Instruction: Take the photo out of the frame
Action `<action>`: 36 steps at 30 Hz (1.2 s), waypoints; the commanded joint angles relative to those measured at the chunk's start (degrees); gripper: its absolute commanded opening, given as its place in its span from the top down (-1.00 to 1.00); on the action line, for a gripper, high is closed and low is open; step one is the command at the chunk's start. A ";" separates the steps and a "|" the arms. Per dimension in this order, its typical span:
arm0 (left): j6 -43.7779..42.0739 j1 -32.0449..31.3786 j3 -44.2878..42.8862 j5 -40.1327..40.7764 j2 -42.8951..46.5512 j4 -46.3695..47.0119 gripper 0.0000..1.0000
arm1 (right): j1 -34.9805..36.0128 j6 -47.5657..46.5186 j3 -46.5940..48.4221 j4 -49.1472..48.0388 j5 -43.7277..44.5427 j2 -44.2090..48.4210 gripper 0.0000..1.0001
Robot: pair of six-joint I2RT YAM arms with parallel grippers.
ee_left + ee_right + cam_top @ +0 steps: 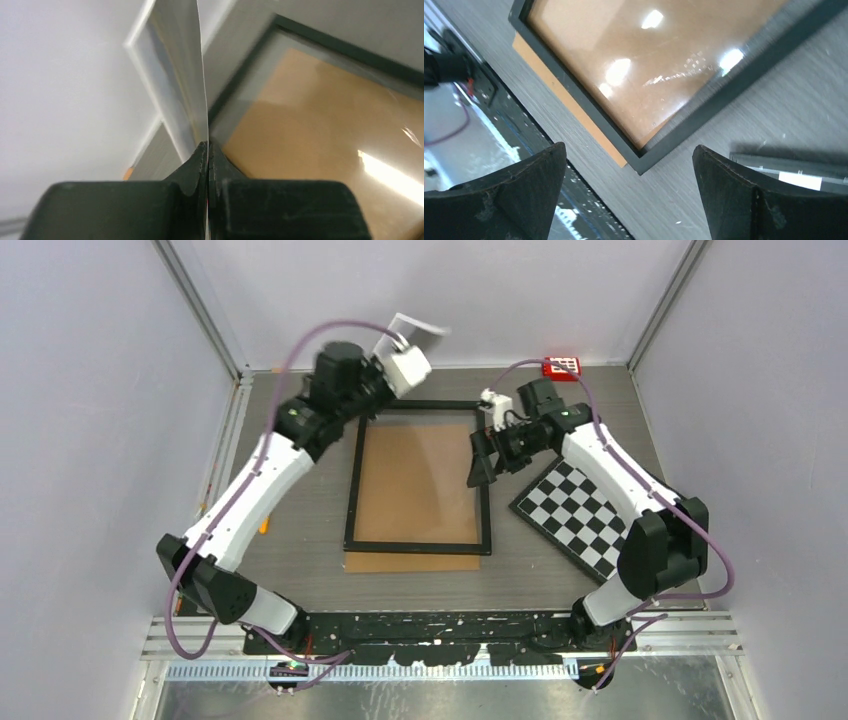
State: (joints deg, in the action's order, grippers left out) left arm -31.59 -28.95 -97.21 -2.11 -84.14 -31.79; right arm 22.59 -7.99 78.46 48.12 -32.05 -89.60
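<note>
The black frame (418, 478) lies flat mid-table, and brown board shows through its glass. A brown backing board (410, 562) pokes out from under its near edge. My left gripper (398, 342) is raised beyond the frame's far left corner, shut on the photo (420, 330), a thin pale sheet. In the left wrist view the photo (196, 75) stands almost edge-on, pinched in the gripper (207, 147), with the frame (350, 50) below; its printed side shows at a steep slant. My right gripper (485, 468) hovers open over the frame's right rail. In the right wrist view, this gripper (628, 146) holds nothing above the frame's corner (639, 162).
A black-and-white checkerboard (580, 515) lies right of the frame, and its edge (794, 172) shows by my right finger. A small red object (562, 366) sits at the back right. A small orange item (263, 526) lies by the left arm. Grey walls close in three sides.
</note>
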 commanded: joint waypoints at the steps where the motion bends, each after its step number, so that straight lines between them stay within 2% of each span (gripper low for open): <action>1: -12.79 -6.82 12.04 1.67 2.79 6.65 1.00 | -6.88 9.52 -2.34 0.94 -7.59 2.96 -0.99; 6: -17.34 -9.95 24.58 2.55 3.41 11.60 1.00 | -12.53 13.08 -5.68 0.77 -10.85 2.92 -0.99; 15: -16.24 -13.12 34.75 -1.39 4.61 12.96 1.00 | -14.23 13.16 -10.07 -0.12 -10.68 4.32 -0.99; 23: -11.19 -17.43 37.66 -3.55 3.48 17.15 1.00 | -14.80 14.12 -9.90 -0.24 -10.64 3.28 -0.99; 26: -13.57 -17.80 40.48 -5.97 3.52 20.25 1.00 | -15.17 13.86 -9.98 -0.10 -10.62 3.38 -0.99; 31: -18.84 -17.77 42.73 -9.95 4.04 18.91 1.00 | -15.42 13.60 -10.52 0.37 -9.91 3.68 -0.99; 36: -19.94 -17.77 42.87 -8.34 3.28 15.57 1.00 | -15.38 13.50 -11.21 0.23 -9.50 3.67 -0.99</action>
State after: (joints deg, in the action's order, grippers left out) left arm -49.43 -46.57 -53.84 -9.10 -81.73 -16.32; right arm 7.38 5.32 67.90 48.60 -41.47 -88.05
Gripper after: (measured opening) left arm 0.007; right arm 0.995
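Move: The left hand, pinching the photo, is high over the table; the black frame's middle lies about 10 cm back from it, 9 cm to its right and 37 cm below. The brown backing board under the frame centres roughly 13 cm back and 8 cm right, the screwdriver some 16 cm back and 23 cm left. From the open right hand, the frame's middle is 10 cm left, 1 cm ahead and 17 cm below; the chessboard is 28 cm right, 5 cm back. Down fast, then slower, the left hand sinks some 26 cm while drawing back and to the right, bringing the pinched photo towards the frame; its wrist turns clockwise by about 30 degrees and its left side rises. The empty right hand, still wide open, first shifts about 5 cm right and a little down, away from the frame, then waits. ##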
